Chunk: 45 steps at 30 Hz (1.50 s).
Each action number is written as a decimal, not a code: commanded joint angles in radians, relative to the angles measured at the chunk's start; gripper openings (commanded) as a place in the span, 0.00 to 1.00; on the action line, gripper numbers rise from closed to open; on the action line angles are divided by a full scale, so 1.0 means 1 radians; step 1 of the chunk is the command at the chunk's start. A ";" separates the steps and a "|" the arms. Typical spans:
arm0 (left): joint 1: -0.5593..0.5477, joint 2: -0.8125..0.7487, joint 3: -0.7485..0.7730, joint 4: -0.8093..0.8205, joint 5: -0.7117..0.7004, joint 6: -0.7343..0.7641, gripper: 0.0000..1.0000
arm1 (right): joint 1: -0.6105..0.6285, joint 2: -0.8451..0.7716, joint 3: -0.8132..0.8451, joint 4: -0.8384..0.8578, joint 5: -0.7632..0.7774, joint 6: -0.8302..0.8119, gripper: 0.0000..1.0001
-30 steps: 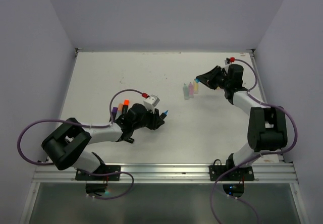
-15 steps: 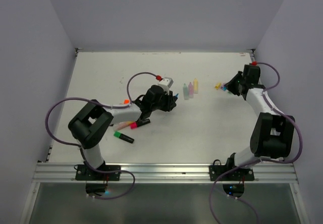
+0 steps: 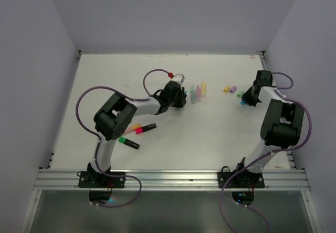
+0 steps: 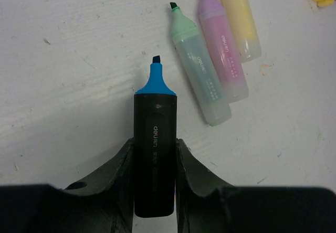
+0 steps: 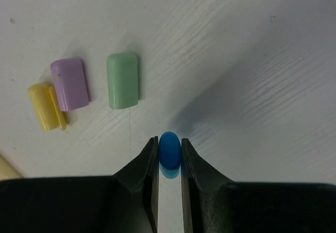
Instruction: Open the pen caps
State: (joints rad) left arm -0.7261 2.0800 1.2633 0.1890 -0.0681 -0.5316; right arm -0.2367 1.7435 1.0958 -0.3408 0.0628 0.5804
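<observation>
My left gripper is shut on a black-barrelled pen whose blue tip is bare and points away. The pen hangs just left of three uncapped pastel pens lying side by side: mint, purple and yellow. My right gripper is shut on a small blue pen cap, held low over the table. Just beyond it three loose caps lie in a row: green, purple and yellow.
Three more pens lie at the near left: one with a green end, one with a pink end and a pale orange one. The right wall stands close beside the right arm.
The left arm swung right and away with the blue-tipped pen, up beside the pastel pens. The right arm carried the blue cap right, over to the row of loose caps.
</observation>
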 commanded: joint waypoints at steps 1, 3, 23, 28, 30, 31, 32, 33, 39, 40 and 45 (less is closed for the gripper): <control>0.019 0.031 0.067 -0.020 -0.015 -0.033 0.00 | -0.009 0.031 0.073 -0.009 0.046 -0.013 0.00; 0.028 0.060 0.096 -0.023 -0.003 -0.036 0.00 | -0.012 0.047 0.082 -0.012 0.063 -0.013 0.00; 0.044 0.081 0.078 0.061 0.136 -0.061 0.47 | -0.018 0.145 0.115 0.040 0.008 -0.031 0.49; 0.045 0.065 0.068 0.076 0.152 -0.042 0.52 | -0.016 0.108 0.110 0.049 0.005 -0.042 0.56; 0.044 0.039 0.055 0.084 0.145 -0.038 0.53 | -0.016 0.073 0.102 0.060 0.018 -0.047 0.60; 0.044 0.026 0.045 0.083 0.134 -0.033 0.54 | -0.016 0.062 0.101 0.059 0.026 -0.047 0.61; 0.044 -0.001 0.039 0.072 0.107 -0.031 0.54 | -0.015 0.048 0.098 0.054 0.029 -0.048 0.63; 0.045 -0.021 0.032 0.067 0.091 -0.028 0.54 | -0.013 0.018 0.095 0.049 0.032 -0.048 0.64; 0.045 -0.240 -0.103 0.011 -0.073 -0.010 0.60 | 0.083 -0.105 0.081 -0.004 0.094 -0.077 0.76; 0.045 -0.271 -0.123 -0.005 -0.091 -0.005 0.61 | 0.132 -0.143 0.078 -0.010 0.132 -0.083 0.77; 0.047 -0.497 -0.297 -0.091 -0.162 -0.053 1.00 | 0.262 -0.255 0.026 -0.012 0.109 -0.076 0.90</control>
State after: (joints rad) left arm -0.6853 1.6985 1.0409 0.1562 -0.1417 -0.5636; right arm -0.0284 1.5635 1.1606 -0.3431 0.1631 0.5144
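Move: The left hand, holding the uncapped blue-nosed black pen, has its laying spot about 4 cm ahead, 2 cm right and 2 cm down; from the hand, the green pen lies 5 ahead, 6 right, the purple pen 6 ahead, 8 right. The right hand, holding the blue cap, has its spot roughly 2 cm ahead, 1 right, 2 below; the green cap is some 7 cm ahead and 1 left, the purple cap 8 ahead, 5 left. Left carries its pen about 3.5 cm forward, right lowers its cap forward; both open and rise leftward some 10 cm. ##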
